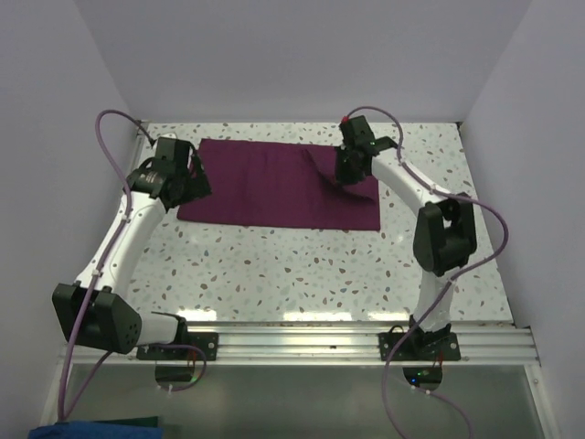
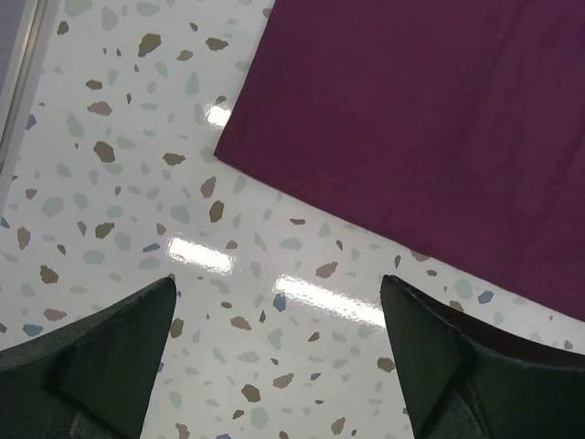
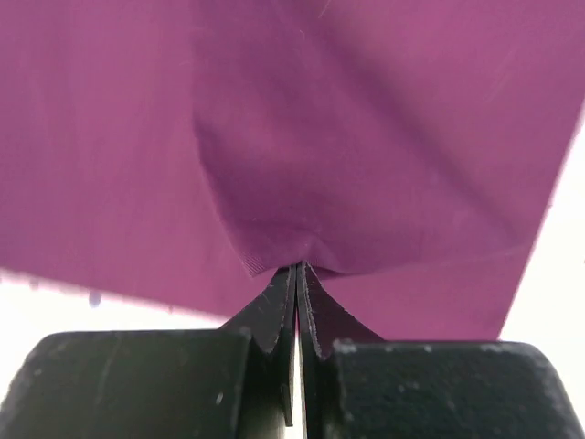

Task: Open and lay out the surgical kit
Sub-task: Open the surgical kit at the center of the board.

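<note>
The surgical kit shows only as its dark maroon cloth wrap, lying flat on the speckled table at the back; no tray or instruments show. My right gripper is shut on a raised fold of the cloth near its right end; the fingertips pinch the cloth's edge. My left gripper hovers at the wrap's left end, open, nothing between its fingers. In the left wrist view the cloth's corner lies just beyond the fingers.
A speckled terrazzo table top stretches in front of the cloth. White walls close in the back and sides. A metal rail with both arm bases runs along the near edge.
</note>
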`<state>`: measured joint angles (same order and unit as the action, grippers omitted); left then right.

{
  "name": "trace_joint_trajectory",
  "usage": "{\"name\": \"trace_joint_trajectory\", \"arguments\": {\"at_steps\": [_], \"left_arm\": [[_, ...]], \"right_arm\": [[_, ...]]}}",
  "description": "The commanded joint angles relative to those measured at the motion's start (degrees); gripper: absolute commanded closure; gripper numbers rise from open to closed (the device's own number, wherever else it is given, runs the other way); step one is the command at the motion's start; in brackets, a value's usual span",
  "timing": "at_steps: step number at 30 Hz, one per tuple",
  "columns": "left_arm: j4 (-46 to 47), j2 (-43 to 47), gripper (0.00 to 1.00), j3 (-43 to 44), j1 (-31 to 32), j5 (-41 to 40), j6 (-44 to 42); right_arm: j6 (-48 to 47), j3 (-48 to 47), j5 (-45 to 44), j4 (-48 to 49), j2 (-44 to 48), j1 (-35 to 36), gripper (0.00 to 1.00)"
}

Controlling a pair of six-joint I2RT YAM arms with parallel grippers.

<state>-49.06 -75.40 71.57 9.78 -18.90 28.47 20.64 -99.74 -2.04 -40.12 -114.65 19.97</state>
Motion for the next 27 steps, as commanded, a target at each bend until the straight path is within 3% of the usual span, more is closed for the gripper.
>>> {"name": "trace_joint_trajectory", "arguments": {"at_steps": [1, 7, 10, 15, 18, 19, 20, 21, 22, 27], "left_arm": [[0.4, -2.4, 0.02, 5.5, 0.0, -0.5, 0.0], [2.3, -5.8, 0.02, 9.6, 0.0, 0.1, 0.4], [3.2, -7.5, 0.02, 10.4, 0.1, -0.4, 1.0], [4.8, -8.6, 0.02, 9.9, 0.0, -0.7, 2.8], [6.5, -8.5, 0.03, 7.5, 0.1, 0.8, 4.6], [7.0, -8.3, 0.03, 6.7, 0.1, 1.8, 5.1], [7.5, -8.2, 0.04, 5.8, 0.1, 2.4, 6.0], [8.2, -8.0, 0.04, 4.3, 0.1, 2.9, 6.4], [8.4, -8.0, 0.04, 3.6, 0.1, 3.9, 6.9], [6.7, -6.3, 0.05, 2.1, 0.2, 4.9, 7.6]], "right_arm": [[1.8, 9.7, 3.9, -0.7, 13.0, 3.3, 1.00], [7.2, 30.2, 7.7, -6.0, 35.7, 9.3, 1.00], [10.4, 36.3, 10.2, -13.4, 47.3, 12.2, 1.00], [12.3, 38.3, 11.7, -32.3, 63.4, 12.6, 1.00], [10.5, 37.8, 9.3, -38.4, 66.4, 12.7, 1.00], [10.3, 38.2, 9.2, -37.9, 66.7, 12.6, 0.89], [10.0, 38.4, 9.6, -35.1, 66.1, 12.7, 0.44], [10.0, 38.4, 9.7, -32.9, 65.4, 12.6, 0.34], [10.0, 38.4, 9.5, -30.6, 63.0, 12.6, 0.17], [6.0, 33.4, 4.3, -19.6, 50.4, 12.6, 0.15]]}}
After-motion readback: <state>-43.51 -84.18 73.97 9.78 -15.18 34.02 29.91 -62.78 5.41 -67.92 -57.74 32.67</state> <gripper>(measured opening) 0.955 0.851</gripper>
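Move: The right gripper still pinches the surgical kit's lifted upper cloth layer. The spot for it on the cloth's near edge is about 12 cm back, 9 cm left and 10 cm down; from the left gripper that is some 39 cm right, 2 cm ahead and 17 cm down. From the right hand, the near right corner lies 11 cm back and 11 cm right, the far right corner 17 cm ahead and 13 cm right. Sweep the right gripper swiftly back across the near edge, about 34 cm, rising some 8 cm, to draw the pinched cloth layer towards the base; open the fingers wide at the end of the pull, then ease slightly forward and down. Meanwhile bring the open left gripper forward about 5 cm over the cloth's left part, then let it sink. ##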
